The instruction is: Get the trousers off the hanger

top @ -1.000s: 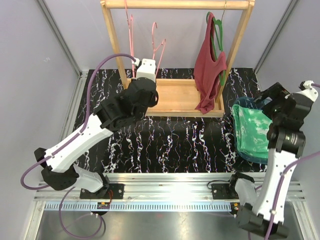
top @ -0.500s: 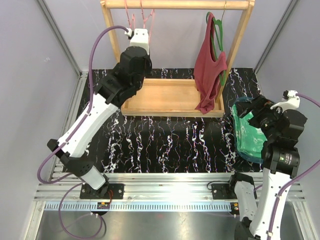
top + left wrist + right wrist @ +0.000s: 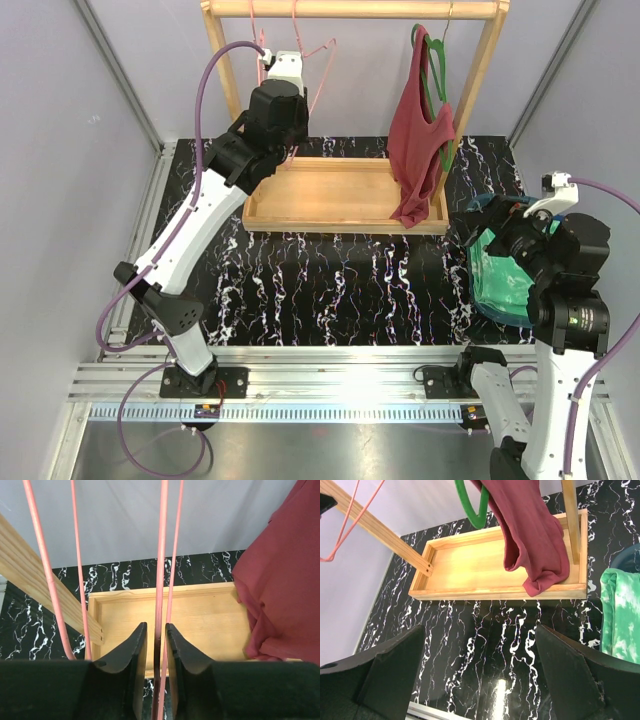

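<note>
The bright green trousers (image 3: 503,268) lie folded in a blue basket at the right, also at the right edge of the right wrist view (image 3: 621,616). A dark blue edge (image 3: 632,555) shows just beyond them. My right gripper (image 3: 480,630) is open wide over the bare marble table, left of the green pair, with nothing in it. My left gripper (image 3: 156,626) is raised below the rack's top rail. Its jaws stand a narrow gap apart around a bare pink hanger (image 3: 161,555), whose wires run between them with a sliver of room on each side.
The wooden rack (image 3: 350,9) stands at the back, its tray base (image 3: 340,195) on the black marble table (image 3: 330,280). A maroon sleeveless top (image 3: 420,130) hangs on a green hanger (image 3: 436,65) at the right. A second pink hanger (image 3: 47,570) hangs left of my jaws.
The left arm moved toward the back with the pink hanger, and its jaws have parted slightly. The right arm drew back from the green trousers.
</note>
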Controlling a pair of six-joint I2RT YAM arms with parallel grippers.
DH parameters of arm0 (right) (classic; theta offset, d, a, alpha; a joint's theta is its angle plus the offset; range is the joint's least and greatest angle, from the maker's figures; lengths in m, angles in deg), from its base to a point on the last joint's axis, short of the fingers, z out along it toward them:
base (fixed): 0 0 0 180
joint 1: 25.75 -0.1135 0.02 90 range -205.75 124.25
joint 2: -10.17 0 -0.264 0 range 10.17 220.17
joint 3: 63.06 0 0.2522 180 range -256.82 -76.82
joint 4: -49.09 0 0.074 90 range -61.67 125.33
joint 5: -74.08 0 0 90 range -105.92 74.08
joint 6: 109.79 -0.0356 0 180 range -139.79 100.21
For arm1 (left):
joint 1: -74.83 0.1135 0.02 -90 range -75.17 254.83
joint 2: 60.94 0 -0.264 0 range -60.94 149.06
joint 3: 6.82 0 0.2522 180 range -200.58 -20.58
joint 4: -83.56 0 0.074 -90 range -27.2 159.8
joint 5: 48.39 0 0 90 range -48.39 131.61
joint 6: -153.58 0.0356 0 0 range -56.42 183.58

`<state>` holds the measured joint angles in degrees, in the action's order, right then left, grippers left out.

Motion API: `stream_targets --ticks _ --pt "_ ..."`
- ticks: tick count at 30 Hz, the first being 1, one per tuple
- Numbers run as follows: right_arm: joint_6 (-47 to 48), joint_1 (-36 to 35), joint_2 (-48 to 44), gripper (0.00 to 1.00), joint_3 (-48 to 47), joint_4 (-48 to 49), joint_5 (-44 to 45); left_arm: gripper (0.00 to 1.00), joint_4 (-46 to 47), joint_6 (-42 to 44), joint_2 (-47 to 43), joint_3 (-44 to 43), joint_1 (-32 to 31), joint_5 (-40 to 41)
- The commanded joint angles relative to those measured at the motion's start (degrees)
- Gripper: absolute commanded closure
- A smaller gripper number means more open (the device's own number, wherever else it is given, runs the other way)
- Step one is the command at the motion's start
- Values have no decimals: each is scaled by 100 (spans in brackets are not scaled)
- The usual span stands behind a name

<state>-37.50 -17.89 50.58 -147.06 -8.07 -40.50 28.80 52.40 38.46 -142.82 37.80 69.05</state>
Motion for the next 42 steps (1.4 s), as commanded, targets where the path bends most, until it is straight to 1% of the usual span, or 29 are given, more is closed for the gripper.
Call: stream_targets --ticks 1,3,4,7,8,9,10,11,12,14,15,16,18,19,20,21,22,23,26,27,29,32,33,36,37,38,40,42 --pt "233 -91 -24 0 -227 -247 76 65 232 -147 -210 -28 12 -178" --pt "260 -135 -15 0 -271 -301 41 45 162 -200 -289 -81 12 -204" --pt "312 -153 -15 1 -280 -327 32 32 153 -261 -376 -55 4 -230" --pt "548 -354 38 0 -359 -423 172 20 241 -445 -911 410 -14 -327" --pt "637 -468 73 0 -403 -554 312 13 293 -481 -1087 611 -23 -336" --pt "725 -704 125 1 -490 -625 696 9 311 -508 -1506 979 -40 -301" --pt "934 -776 143 1 -543 -713 891 1 294 -586 -1702 1208 -58 -266" --pt "1006 -994 178 1 -596 -879 1102 1 207 -648 -1948 1402 -58 -205" --pt "1120 -1179 187 0 -701 -951 1461 1 197 -710 -2394 1918 -58 5" --pt "1174 -1269 196 1 -807 -1170 1736 1 162 -868 -2915 2430 -58 252" --pt "1165 -1287 187 0 -894 -1215 1920 1 101 -929 -3108 2676 -49 540" --pt "1182 -1322 170 0 -930 -1337 1974 1 13 -1043 -3502 3070 -41 708" --pt "1165 -1331 143 1 -1114 -1487 2053 1 -119 -1167 -3899 3581 -14 1129" --pt "1130 -1331 126 1 -1176 -1566 2045 1 -154 -1263 -4093 3810 47 1236" --pt "1130 -1331 47 0 -1220 -1680 2036 1 -233 -1316 -4478 4300 91 1324" --pt "1121 -1331 -6 1 -1247 -1698 2053 1 -251 -1360 -4673 4513 126 1421" --pt "1104 -1331 -67 0 -1229 -1698 2071 1 -295 -1413 -4849 4733 179 1439" --pt "1104 -1331 -189 1 -1221 -1707 2088 1 -365 -1413 -5216 5075 179 1439" --pt "1095 -1453 -427 0 -1124 -1795 2176 1 -567 -1221 -5806 5551 179 1274" --pt "1156 -1506 -489 0 -1080 -1839 2185 1 -646 -1124 -5939 5605 179 1133" --pt "1165 -1602 -708 0 -1071 -1953 2281 1 -1031 -1079 -6107 5658 171 1158" --pt "1200 -1621 -998 1 -1054 -1989 2273 1 -1235 -921 -6467 5825 179 1044" --pt "1218 -1621 -1060 1 -1010 -1962 2308 1 -1236 -860 -6668 5999 179 1018" --pt "1201 -1621 -1166 0 -808 -1804 2430 1 -886 -527 -7090 6447 179 1079" --pt "1157 -1621 -1166 1 -746 -1673 2431 1 -701 -439 -7422 6806 179 1079" --pt "1104 -1621 -1184 0 -667 -1576 2632 1 -291 -368 -7574 7001 179 992" --pt "1007 -1621 -1236 0 -413 -1305 2590 1 -50 -315 -7811 7256 197 869" --pt "1024 -1621 -1237 1 -220 -1163 2528 1 56 -236 -7821 7266 293 772"
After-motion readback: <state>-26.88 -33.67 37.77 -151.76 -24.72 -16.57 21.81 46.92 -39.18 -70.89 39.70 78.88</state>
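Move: The empty pink hanger is in the left fingers, its middle about 3 cm ahead of them and 3 cm higher, and its hook is at the rail, roughly 5 cm ahead and 13 cm up. The other pink hanger hangs some 8 cm left and 3 cm ahead; the crimson garment about 27 cm right, 4 cm ahead and 10 cm lower. From the right hand, the held hanger lies about 21 cm ahead, 38 cm left and 8 cm up. The pink hanger is let go as the left fingers, already loosening, open wide around its bar while the hand stays put. The left hand then backs off, swings left and sinks, ending about 24 cm back, 22 cm left and 14 cm down, empty. The open right hand also draws back about 8 cm, rolling its left side down some 15 degrees. ##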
